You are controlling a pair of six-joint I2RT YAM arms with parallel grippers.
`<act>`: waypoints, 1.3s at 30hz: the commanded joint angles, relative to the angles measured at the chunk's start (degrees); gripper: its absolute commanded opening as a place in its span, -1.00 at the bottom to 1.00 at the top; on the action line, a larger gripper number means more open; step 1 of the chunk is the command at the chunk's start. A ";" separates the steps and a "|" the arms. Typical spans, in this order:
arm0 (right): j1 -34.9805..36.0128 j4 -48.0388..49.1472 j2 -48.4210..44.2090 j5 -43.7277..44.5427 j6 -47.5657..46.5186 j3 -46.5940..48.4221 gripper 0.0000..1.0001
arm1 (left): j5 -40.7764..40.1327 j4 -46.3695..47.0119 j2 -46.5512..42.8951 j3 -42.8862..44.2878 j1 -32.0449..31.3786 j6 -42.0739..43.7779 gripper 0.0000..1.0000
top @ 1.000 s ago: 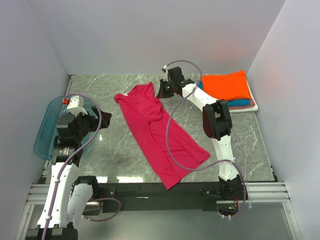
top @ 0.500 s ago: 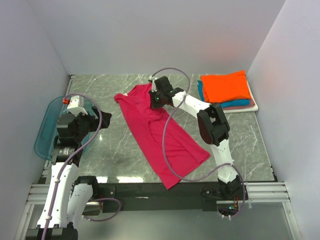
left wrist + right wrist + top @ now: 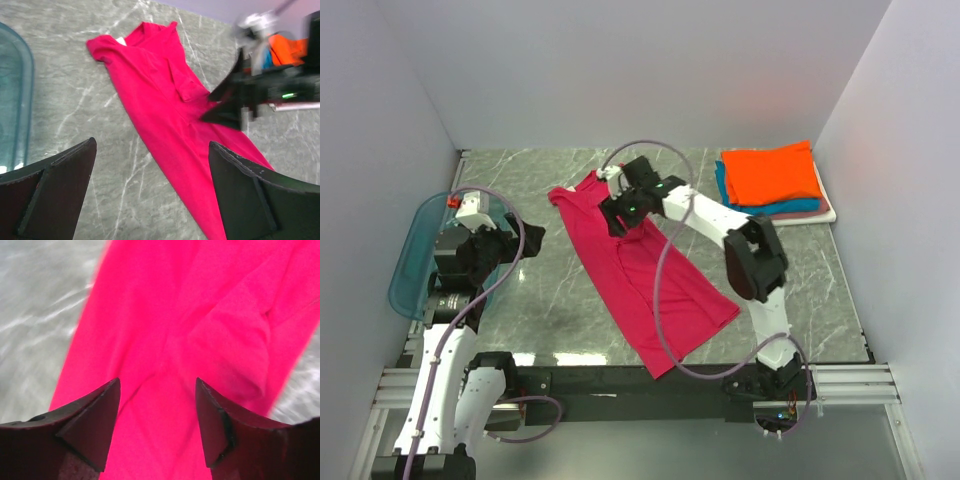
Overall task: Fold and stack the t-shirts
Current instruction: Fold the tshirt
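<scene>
A magenta-red t-shirt (image 3: 640, 270) lies folded lengthwise into a long strip across the middle of the marble table, collar at the far left, hem toward the near right. It also shows in the left wrist view (image 3: 165, 100) and the right wrist view (image 3: 175, 340). My right gripper (image 3: 617, 215) hovers open over the shirt's upper part, near a folded sleeve (image 3: 240, 355); its jaws hold nothing. My left gripper (image 3: 525, 240) is open and empty at the left, apart from the shirt. A stack of folded shirts, orange (image 3: 772, 172) on top with teal-blue (image 3: 798, 208) below, sits at the far right.
A translucent blue plastic tray (image 3: 412, 255) lies at the left edge beside the left arm, also in the left wrist view (image 3: 12, 100). White walls close the table on three sides. The right arm's cable loops above the shirt.
My right gripper has moved left and nearer, from beside the shirt's far right edge to above its upper part. The left arm has not moved. The shirt lies as before.
</scene>
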 commanded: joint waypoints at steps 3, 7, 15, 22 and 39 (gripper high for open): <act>-6.54 -3.80 -16.50 -20.02 -17.55 -4.27 0.38 | 9.65 6.17 3.06 -1.12 0.07 0.13 0.99; -15.33 -12.48 -24.05 -40.92 -35.37 -10.58 0.38 | 23.81 13.03 7.71 -3.32 -0.98 -1.09 0.92; -23.51 -17.28 -29.43 -29.56 -45.11 -26.06 0.34 | 6.78 10.92 14.93 -0.06 -18.73 -4.51 0.80; -29.58 -13.13 -31.89 -23.40 -39.29 -39.07 0.33 | 2.20 21.83 26.33 -2.10 -20.41 -16.74 0.70; -32.13 -12.60 -28.12 -21.55 -37.71 -44.54 0.29 | -8.09 1.63 79.42 61.04 -19.89 2.22 0.03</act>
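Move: About 25 cm ahead of the left hand, 23 to its right and 22 below lies the t-shirt's far tip; the collar label is 13 cm to the left of that tip and 4 nearer. For the open right hand, the shirt's right hem corner lies some 20 cm back, 31 right and 7 below. The folded-in flap is 5 cm to that hand's right, level with it and below, while the near hem corner sits roughly 36 back and 11 right of the hand. Swinging up and over, the right hand rises about 14 cm, sweeps some 26 cm right and 12 back, then sinks with fingers still open and eases to a stop near the shirt's right hem corner. The left hand dips and swings right, then drives about 25 cm forward towards the far tip, rising a little late as its fingers close halfway and tilt down. ##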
